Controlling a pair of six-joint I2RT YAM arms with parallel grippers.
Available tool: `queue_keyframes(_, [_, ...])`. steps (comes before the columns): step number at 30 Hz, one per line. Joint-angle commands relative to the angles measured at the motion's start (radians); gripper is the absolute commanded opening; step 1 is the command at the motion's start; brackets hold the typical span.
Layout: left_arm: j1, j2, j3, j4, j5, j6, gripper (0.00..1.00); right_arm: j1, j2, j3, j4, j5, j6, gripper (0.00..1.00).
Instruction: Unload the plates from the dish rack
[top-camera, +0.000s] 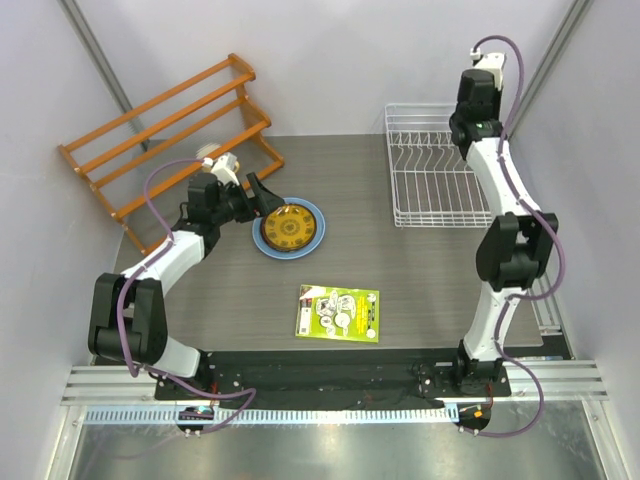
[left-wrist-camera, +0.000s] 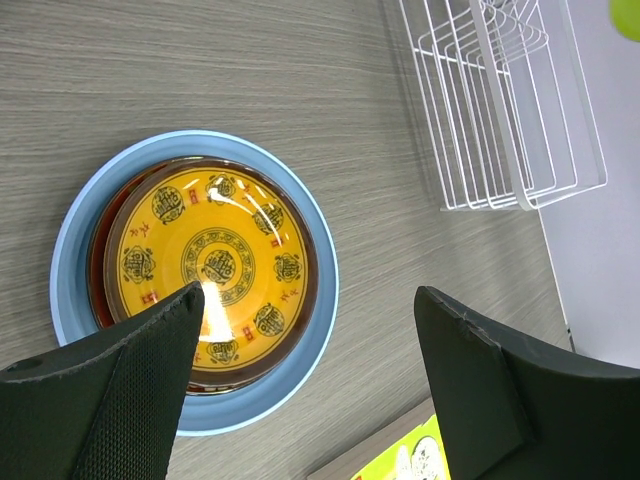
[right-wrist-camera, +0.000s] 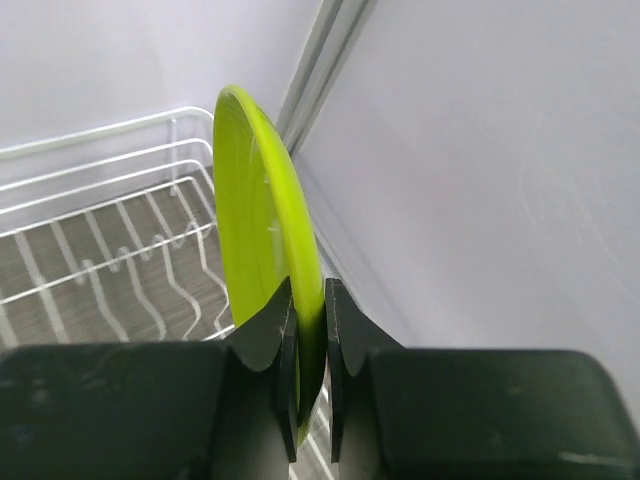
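A light blue plate (top-camera: 262, 243) (left-wrist-camera: 250, 402) lies flat on the table. A dark red plate (left-wrist-camera: 310, 290) is stacked on it, and an orange-yellow patterned plate (top-camera: 289, 226) (left-wrist-camera: 215, 260) lies on top. My left gripper (top-camera: 252, 196) (left-wrist-camera: 308, 300) hovers open over the stack's edge with nothing between its fingers. High at the back right, my right gripper (top-camera: 478, 85) (right-wrist-camera: 308, 300) is shut on the rim of the lime green plate (right-wrist-camera: 255, 200), held on edge above the white wire dish rack (top-camera: 440, 219) (left-wrist-camera: 500, 110) (right-wrist-camera: 100, 131). No plates stand in the rack.
An orange wooden slatted rack (top-camera: 170, 130) leans at the back left. A green printed leaflet (top-camera: 338, 313) (left-wrist-camera: 425, 462) lies near the table's front middle. Grey walls close in on both sides, and the right wall runs close beside the held plate.
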Motion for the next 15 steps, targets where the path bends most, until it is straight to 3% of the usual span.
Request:
queue_keyframes(1, [-0.003, -0.017, 0.002, 0.075, 0.021, -0.019, 0.86, 0.066, -0.215, -0.07, -0.055, -0.054, 0.151, 0.04])
queue_keyframes(9, [-0.003, 0.006, -0.012, 0.189, 0.108, -0.134, 0.84, 0.237, -0.456, -0.391, -0.113, -0.443, 0.427, 0.01])
queue_keyframes(15, [-0.007, 0.026, -0.051, 0.293, 0.137, -0.189, 0.84, 0.312, -0.55, -0.598, -0.014, -0.638, 0.623, 0.01])
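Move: The right hand, still pinching the green plate and already clear above the rack, is taking it to the plate stack about 42 cm to its left, 15 cm nearer the base and 28 cm below. The dish rack's middle is some 9 cm left, 2 cm nearer and 24 cm lower; the yellow-green book lies about 31 cm left, 35 cm nearer and 29 cm down. From the left hand the stack is some 4 cm ahead, 1 cm right and 16 cm below. Keeping its grip on the green plate's rim, the right hand swings fast to the left, about 22 cm, and back some 11 cm, across the rack towards the stack, rising a little before sinking again, while it turns counter-clockwise and its left side rolls up, each about 30 degrees. Meanwhile the empty left hand, fingers still wide open, lifts about 3 cm off to the right above the stack. ##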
